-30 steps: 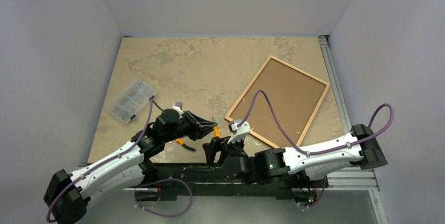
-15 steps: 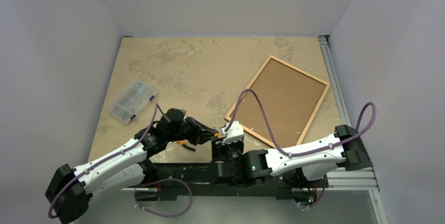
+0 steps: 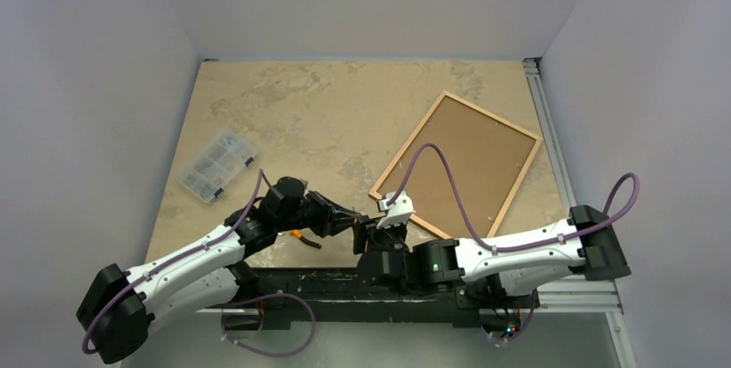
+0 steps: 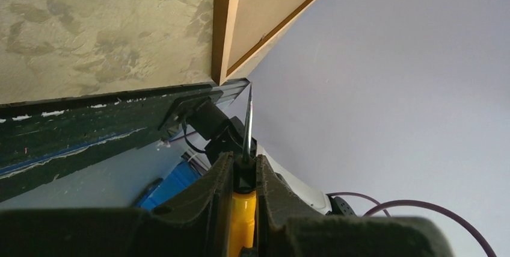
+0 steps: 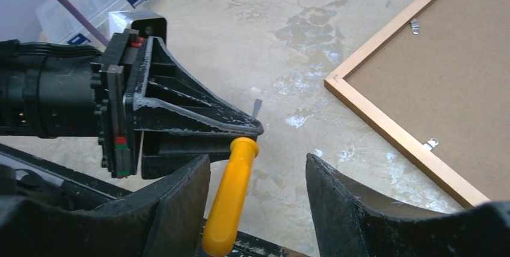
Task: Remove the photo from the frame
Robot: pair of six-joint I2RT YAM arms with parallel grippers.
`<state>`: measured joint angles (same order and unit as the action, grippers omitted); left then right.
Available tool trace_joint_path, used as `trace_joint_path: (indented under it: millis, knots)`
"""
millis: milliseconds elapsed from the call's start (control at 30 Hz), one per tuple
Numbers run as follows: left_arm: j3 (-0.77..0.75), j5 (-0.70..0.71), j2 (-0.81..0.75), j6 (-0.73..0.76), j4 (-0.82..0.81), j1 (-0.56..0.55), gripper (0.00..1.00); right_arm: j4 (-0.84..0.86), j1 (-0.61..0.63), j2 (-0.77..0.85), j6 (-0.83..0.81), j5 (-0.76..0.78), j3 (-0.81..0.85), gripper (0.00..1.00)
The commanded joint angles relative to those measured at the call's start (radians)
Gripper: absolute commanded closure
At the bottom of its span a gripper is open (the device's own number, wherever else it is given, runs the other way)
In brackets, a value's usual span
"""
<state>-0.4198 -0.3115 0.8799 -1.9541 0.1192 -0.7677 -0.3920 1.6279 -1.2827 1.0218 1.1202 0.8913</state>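
Note:
The frame (image 3: 409,143) lies face down at the right of the table. Only the plain brown board back of the photo (image 3: 470,161) shows inside it; the print is hidden. My left gripper (image 3: 352,218) is shut on a yellow-handled screwdriver (image 4: 242,221), whose metal shaft (image 4: 248,124) points toward the frame's corner (image 4: 227,22). My right gripper (image 5: 257,161) stands open around the free end of the yellow handle (image 5: 231,197), which lies next to its left finger. The right finger is well apart from the handle. Both grippers meet near the table's front edge, left of the frame's near corner (image 5: 391,136).
A clear plastic compartment box (image 3: 215,165) sits at the table's left. Small metal clips (image 5: 429,144) hold the board along the frame's inner edge. A small orange-handled tool (image 3: 297,233) lies under the left arm. An aluminium rail (image 3: 552,144) runs along the right side.
The right arm swung left up to the left gripper, then eased back slightly right. The left gripper moved a little right and down with the screwdriver. The frame has not moved.

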Motion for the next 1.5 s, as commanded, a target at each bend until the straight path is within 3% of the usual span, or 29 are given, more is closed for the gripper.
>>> trace_joint_path:
  millis: [0,200,467,767,1067,1200,1233,1267,1300,1333,1433,1467]
  knots:
    - [-0.022,-0.024,0.007,-0.02,-0.069,0.003,1.0,0.093,-0.006,-0.003,-0.053,-0.018,0.009,0.42]
    - [-0.018,-0.041,0.037,-0.022,-0.104,0.003,1.0,0.096,-0.019,-0.073,-0.051,-0.049,0.047,0.46]
    - [-0.004,-0.042,0.053,-0.019,-0.152,0.002,1.0,-0.063,-0.029,-0.097,0.078,-0.004,0.094,0.5]
    - [0.005,-0.053,0.05,-0.018,-0.151,0.002,1.0,0.065,-0.056,0.005,0.028,-0.032,-0.003,0.51]
    - [-0.001,-0.052,0.047,-0.015,-0.141,0.002,1.0,0.07,-0.063,-0.053,-0.016,-0.056,0.038,0.54]
    - [-0.003,-0.054,0.046,-0.009,-0.137,0.002,1.0,0.061,-0.064,-0.072,-0.023,-0.058,0.057,0.63]
    - [-0.001,-0.054,0.042,-0.009,-0.135,0.002,1.0,0.052,-0.065,-0.074,-0.018,-0.056,0.061,0.72]
    - [-0.001,-0.052,0.041,-0.006,-0.135,0.002,1.0,0.039,-0.067,-0.076,-0.006,-0.054,0.064,0.92]
    - [-0.004,-0.048,0.039,0.003,-0.132,0.001,1.0,0.018,-0.071,-0.076,0.012,-0.051,0.066,1.0]
    - [-0.008,-0.043,0.034,0.03,-0.123,0.004,1.0,-0.009,-0.078,-0.076,0.042,-0.047,0.069,1.0]
    - [-0.078,-0.007,0.025,0.159,0.03,0.01,0.46,-0.102,-0.095,-0.051,0.126,-0.048,0.056,1.0]
    - [-0.111,0.02,0.023,0.227,0.132,0.014,0.34,-0.123,-0.103,-0.033,0.15,-0.052,0.045,1.0]
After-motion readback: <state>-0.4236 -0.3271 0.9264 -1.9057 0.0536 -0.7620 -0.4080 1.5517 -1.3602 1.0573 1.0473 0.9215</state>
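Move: Just below the right hand's half-open fingers, about 1 cm ahead and 1 cm to their left and some 2 cm lower, is the middle of the yellow screwdriver handle, still held at its neck by the left fingers. From the left hand, the handle's middle lies roughly 4 cm back, 1 cm right and 1 cm up. On the table about 15 cm below the right hand, the frame's middle is some 20 cm forward and 25 cm right, the pliers about 17 cm left and 2 cm forward. Feeling its way onto the handle, the right hand goes about 3 cm left and down, swings back right and up, then sinks again to finish some 2 cm lower and slightly forward, its fingers closing from half open to pinch the yellow handle. The left hand holds the screwdriver nearly still with only a centimetre of sway, then parts its fingers at the very end. ##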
